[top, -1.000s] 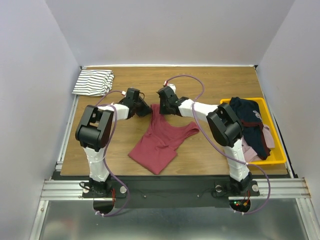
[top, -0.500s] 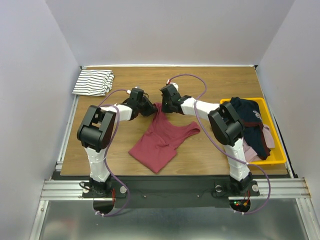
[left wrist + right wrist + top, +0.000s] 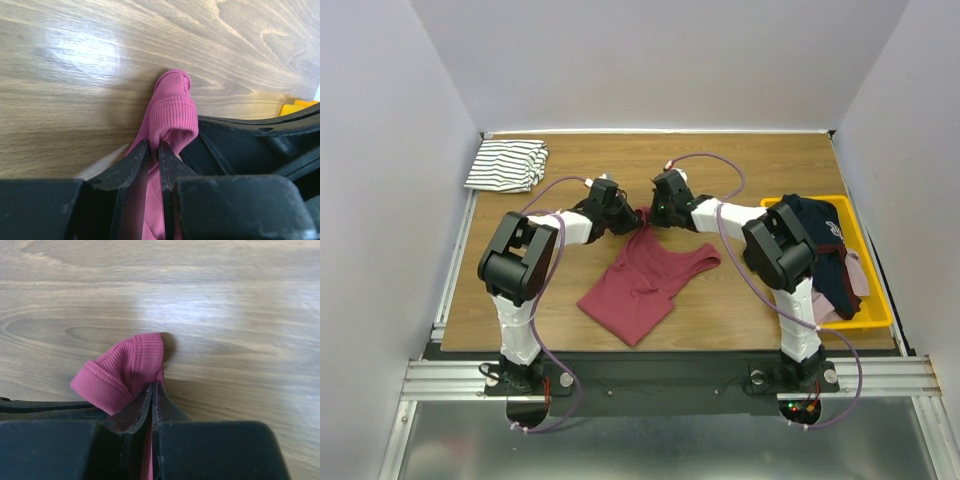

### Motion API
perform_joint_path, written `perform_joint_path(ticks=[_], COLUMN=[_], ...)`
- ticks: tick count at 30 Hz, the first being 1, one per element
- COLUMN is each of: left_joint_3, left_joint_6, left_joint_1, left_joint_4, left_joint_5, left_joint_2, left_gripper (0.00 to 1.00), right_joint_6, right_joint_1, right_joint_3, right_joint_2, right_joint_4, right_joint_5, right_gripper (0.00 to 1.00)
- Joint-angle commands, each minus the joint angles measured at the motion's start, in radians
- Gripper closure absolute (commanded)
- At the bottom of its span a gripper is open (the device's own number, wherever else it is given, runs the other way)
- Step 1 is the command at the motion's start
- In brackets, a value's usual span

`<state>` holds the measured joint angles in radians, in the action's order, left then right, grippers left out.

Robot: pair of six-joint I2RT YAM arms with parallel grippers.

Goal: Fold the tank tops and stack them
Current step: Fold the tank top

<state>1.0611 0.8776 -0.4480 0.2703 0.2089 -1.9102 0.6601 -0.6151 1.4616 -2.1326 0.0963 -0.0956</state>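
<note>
The dark red tank top lies spread on the wooden table, its strap end pointing away from the arms. My left gripper is partly open around a ribbed strap end; cloth shows between its fingers. My right gripper is shut on the same strap end, its fingertips pressed together over the fabric. The two grippers sit close together at the top of the garment. The striped tank top lies folded at the far left corner.
A yellow bin at the right edge holds a heap of dark and pink clothes. The table has a metal rail along its left side. White walls enclose the far and side edges.
The left gripper has shifted slightly right along the garment's top. The right jaws have closed onto the strap.
</note>
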Motion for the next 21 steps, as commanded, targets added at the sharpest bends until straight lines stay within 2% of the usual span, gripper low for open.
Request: perform_joint_path(ticks=[1,9,14,16,17,21], left_joint_3=[0.039,0.051,0.06,0.06,0.059,0.054], left_joint_6=[-0.043,-0.052,-0.054,-0.055,-0.057,-0.06], left_joint_1=[-0.021,-0.054,-0.061,-0.064,-0.066,-0.07], left_joint_4=[0.02,0.02,0.018,0.018,0.018,0.015], left_joint_5=[-0.026,-0.032,-0.032,-0.039,-0.039,-0.048], left_joint_2=[0.042,0.014,0.013,0.017,0.02,0.025], left_gripper=[0.76,0.77,0.77,0.77,0.77,0.77], right_joint_6=[0.033,0.047,0.03,0.029,0.029,0.03], right_joint_1=[0.026,0.061,0.063,0.064,0.064,0.064], right_joint_3=[-0.055,-0.106,-0.09,-0.08,-0.075,-0.044], right_joint_2=[0.086,0.184,0.191,0.194,0.192,0.181], right_joint_4=[-0.023,-0.02,-0.02,-0.018,-0.017,0.005], right_joint_5=[0.016,-0.01,0.0,0.004,0.004,0.013], right_gripper=[0.93,0.9,0.83,0.75,0.65,0.43])
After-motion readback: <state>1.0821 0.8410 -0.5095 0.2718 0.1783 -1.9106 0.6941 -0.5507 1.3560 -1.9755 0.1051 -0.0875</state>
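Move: Left fingers already pinch the near shoulder strap of the red tank top, its tip about 2 cm ahead and 1 cm right. From the nearly shut right fingers that strap tip lies about 1 cm ahead, 1 cm left and 1 cm down. The top's lower body is some 19 cm back, 6 cm left and 3 cm below the right hand; the other strap lies 9 cm back, 12 cm right, 3 cm below. Right hand rises and shifts right about 4 cm each, opening halfway; left keeps its pinch, easing 2.5 cm right. ##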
